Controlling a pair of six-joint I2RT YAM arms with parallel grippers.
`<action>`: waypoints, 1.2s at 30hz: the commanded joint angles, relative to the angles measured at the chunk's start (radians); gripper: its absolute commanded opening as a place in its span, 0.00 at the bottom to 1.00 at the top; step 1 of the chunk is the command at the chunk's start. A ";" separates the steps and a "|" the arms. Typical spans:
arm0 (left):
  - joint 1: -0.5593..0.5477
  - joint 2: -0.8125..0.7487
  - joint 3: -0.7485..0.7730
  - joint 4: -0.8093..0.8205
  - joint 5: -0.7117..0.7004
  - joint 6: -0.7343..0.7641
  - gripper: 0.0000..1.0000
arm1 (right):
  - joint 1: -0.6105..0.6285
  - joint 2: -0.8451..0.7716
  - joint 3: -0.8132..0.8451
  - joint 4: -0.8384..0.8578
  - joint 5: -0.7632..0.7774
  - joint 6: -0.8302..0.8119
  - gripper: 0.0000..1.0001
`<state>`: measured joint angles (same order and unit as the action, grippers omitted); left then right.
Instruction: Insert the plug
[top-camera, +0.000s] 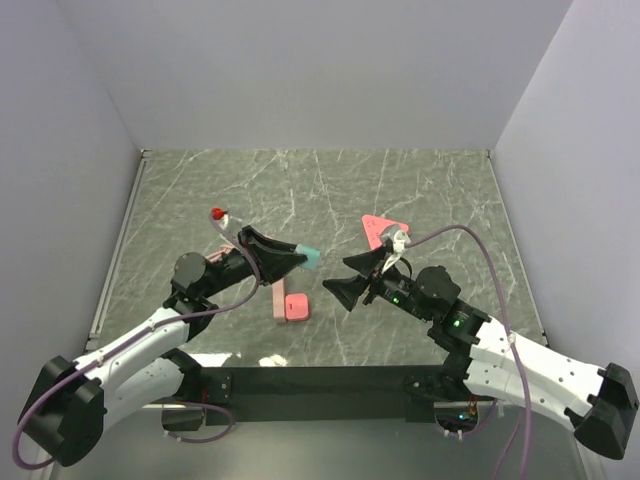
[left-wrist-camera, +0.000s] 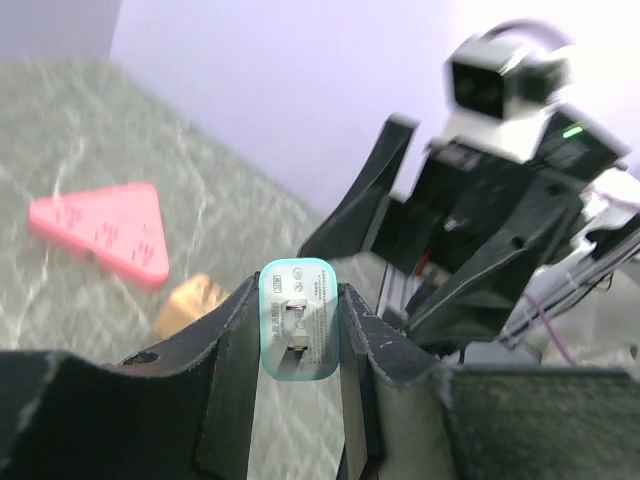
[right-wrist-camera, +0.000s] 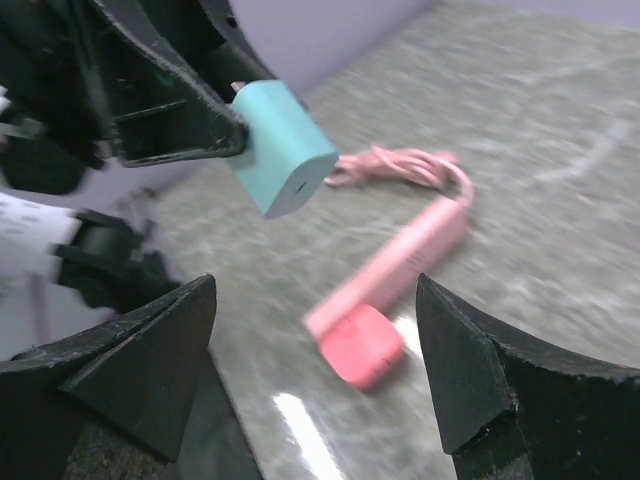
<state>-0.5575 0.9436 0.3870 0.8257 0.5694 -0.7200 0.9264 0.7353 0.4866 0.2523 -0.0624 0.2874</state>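
The plug (left-wrist-camera: 298, 318) is a small teal charger block, its two metal prongs facing the left wrist camera. My left gripper (left-wrist-camera: 298, 292) is shut on it, one finger on each side, and holds it above the table (top-camera: 310, 258). In the right wrist view the plug (right-wrist-camera: 283, 148) hangs to the upper left. Below it on the table lies a pink power strip (right-wrist-camera: 400, 262) with a pink square block (right-wrist-camera: 362, 345) at its near end. My right gripper (right-wrist-camera: 315, 345) is open and empty, facing the plug from the right (top-camera: 340, 278).
A pink triangular block (top-camera: 383, 228) lies behind the right gripper, and a small tan block (left-wrist-camera: 190, 303) sits near it. The strip's pink cable (right-wrist-camera: 400, 165) coils behind it. Grey walls enclose the marble table (top-camera: 440, 190).
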 joint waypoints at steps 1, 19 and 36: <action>0.001 -0.042 0.023 0.157 -0.042 -0.031 0.01 | -0.044 0.025 -0.031 0.373 -0.266 0.122 0.86; -0.085 -0.043 -0.007 0.380 0.044 -0.113 0.01 | -0.113 0.162 -0.053 0.728 -0.487 0.223 0.73; -0.147 -0.019 0.010 0.377 0.037 -0.091 0.01 | -0.121 0.196 -0.036 0.805 -0.536 0.214 0.64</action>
<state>-0.6910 0.9230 0.3801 1.1439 0.5980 -0.8165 0.8108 0.9211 0.4187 0.9791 -0.5690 0.5045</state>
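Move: The open right gripper has the teal block, held in the left fingertips, some 6 cm to its left, 3 cm ahead and 3 cm higher. On the table about 22 cm below the right hand, the pink square lies 8 cm left and level with it, and the pink strip 13 cm left and 5 cm ahead. From the left hand, the right gripper is about 7 cm right, 3 cm back and 3 cm lower. Both hands rise some 7 cm, drawing back, the right turning counter-clockwise and narrowing towards the left-held teal block. ##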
